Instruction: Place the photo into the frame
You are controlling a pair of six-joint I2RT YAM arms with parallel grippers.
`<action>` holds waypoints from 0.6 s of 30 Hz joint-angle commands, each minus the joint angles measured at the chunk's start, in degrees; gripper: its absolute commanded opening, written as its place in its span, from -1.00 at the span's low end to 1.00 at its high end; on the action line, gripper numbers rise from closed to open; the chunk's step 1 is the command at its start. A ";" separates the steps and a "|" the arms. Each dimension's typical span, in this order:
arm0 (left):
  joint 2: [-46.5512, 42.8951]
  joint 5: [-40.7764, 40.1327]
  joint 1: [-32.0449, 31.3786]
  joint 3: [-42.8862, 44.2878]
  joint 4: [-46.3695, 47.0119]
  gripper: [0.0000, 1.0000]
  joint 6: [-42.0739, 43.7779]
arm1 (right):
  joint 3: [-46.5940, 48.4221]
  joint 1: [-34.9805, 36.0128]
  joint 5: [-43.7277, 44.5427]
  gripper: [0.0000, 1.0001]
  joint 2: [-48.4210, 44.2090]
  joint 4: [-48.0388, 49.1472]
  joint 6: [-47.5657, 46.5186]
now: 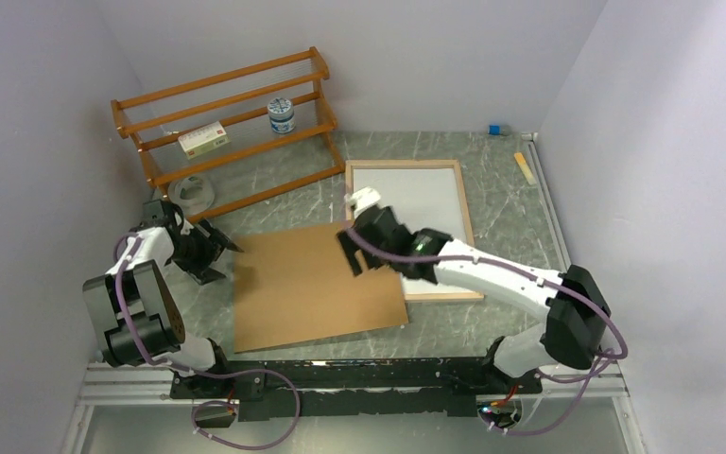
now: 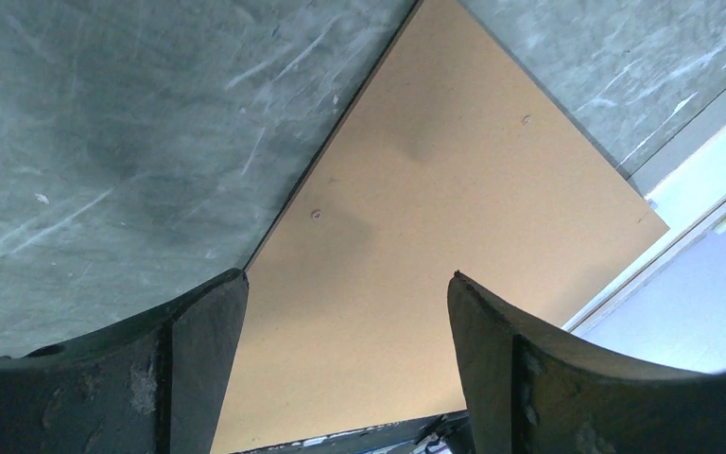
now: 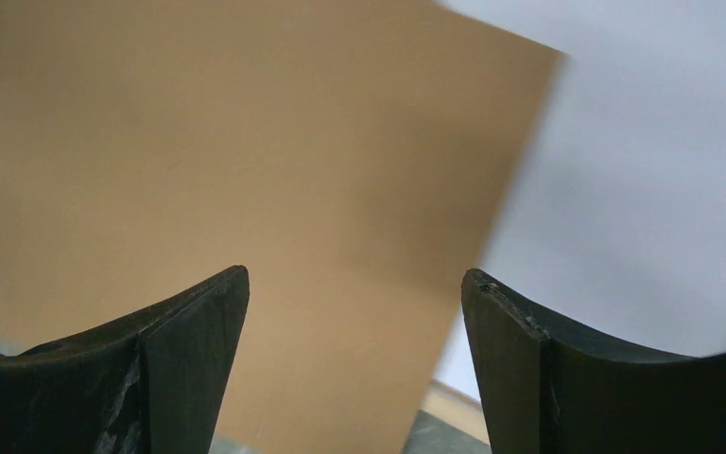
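The frame [image 1: 402, 164] lies flat at the table's right centre, its pale wood rim around a plain white inside [image 3: 643, 189]. None of the views shows the photo's dark picture. A brown hardboard sheet [image 1: 312, 288] lies flat to the frame's left, its right edge over the frame's left rim [image 3: 454, 403]. My right gripper [image 1: 359, 260] hovers open over the sheet's far right corner [image 3: 246, 170], with nothing between its fingers. At the sheet's far left corner [image 2: 435, 236], my left gripper [image 1: 231, 245] is low, open and empty.
An orange-brown slatted rack [image 1: 227, 123] stands at the back left, holding a small box [image 1: 201, 141] and a jar [image 1: 281, 115]. A tape roll [image 1: 192, 194] lies within its left end. A blue piece [image 1: 495, 130] and a yellow stick [image 1: 526, 168] lie at the back right. Walls close three sides.
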 commanded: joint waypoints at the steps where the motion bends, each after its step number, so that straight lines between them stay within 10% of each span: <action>1: 0.59 -0.18 -0.05 3.99 -3.10 0.64 3.61 | -0.37 12.28 -0.75 0.71 -0.66 2.61 -17.46; 18: 5.21 2.22 -0.08 5.84 -3.80 0.60 9.83 | -17.05 40.86 11.64 0.65 2.20 14.80 -37.98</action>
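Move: The brown backing board is what matters. From the right hand, its middle lies about 13 cm left, 4 cm back and 12 cm below. The frame, holding the photo's white back, has its middle about 8 cm to that hand's right and 9 cm ahead, partly under the board's far right corner. The table's front edge runs about 25 cm straight back. From the left hand, the board's middle lies some 19 cm right, 5 cm back and slightly below. The right hand, wide open and touching nothing, heads for the near edge of the backing board. It sweeps back about 19 cm over the board, first also to the left, then easing a little right while sinking some 9 cm, and the wrist turns about 60 degrees counter-clockwise. The left hand hovers open by the board's left edge. ##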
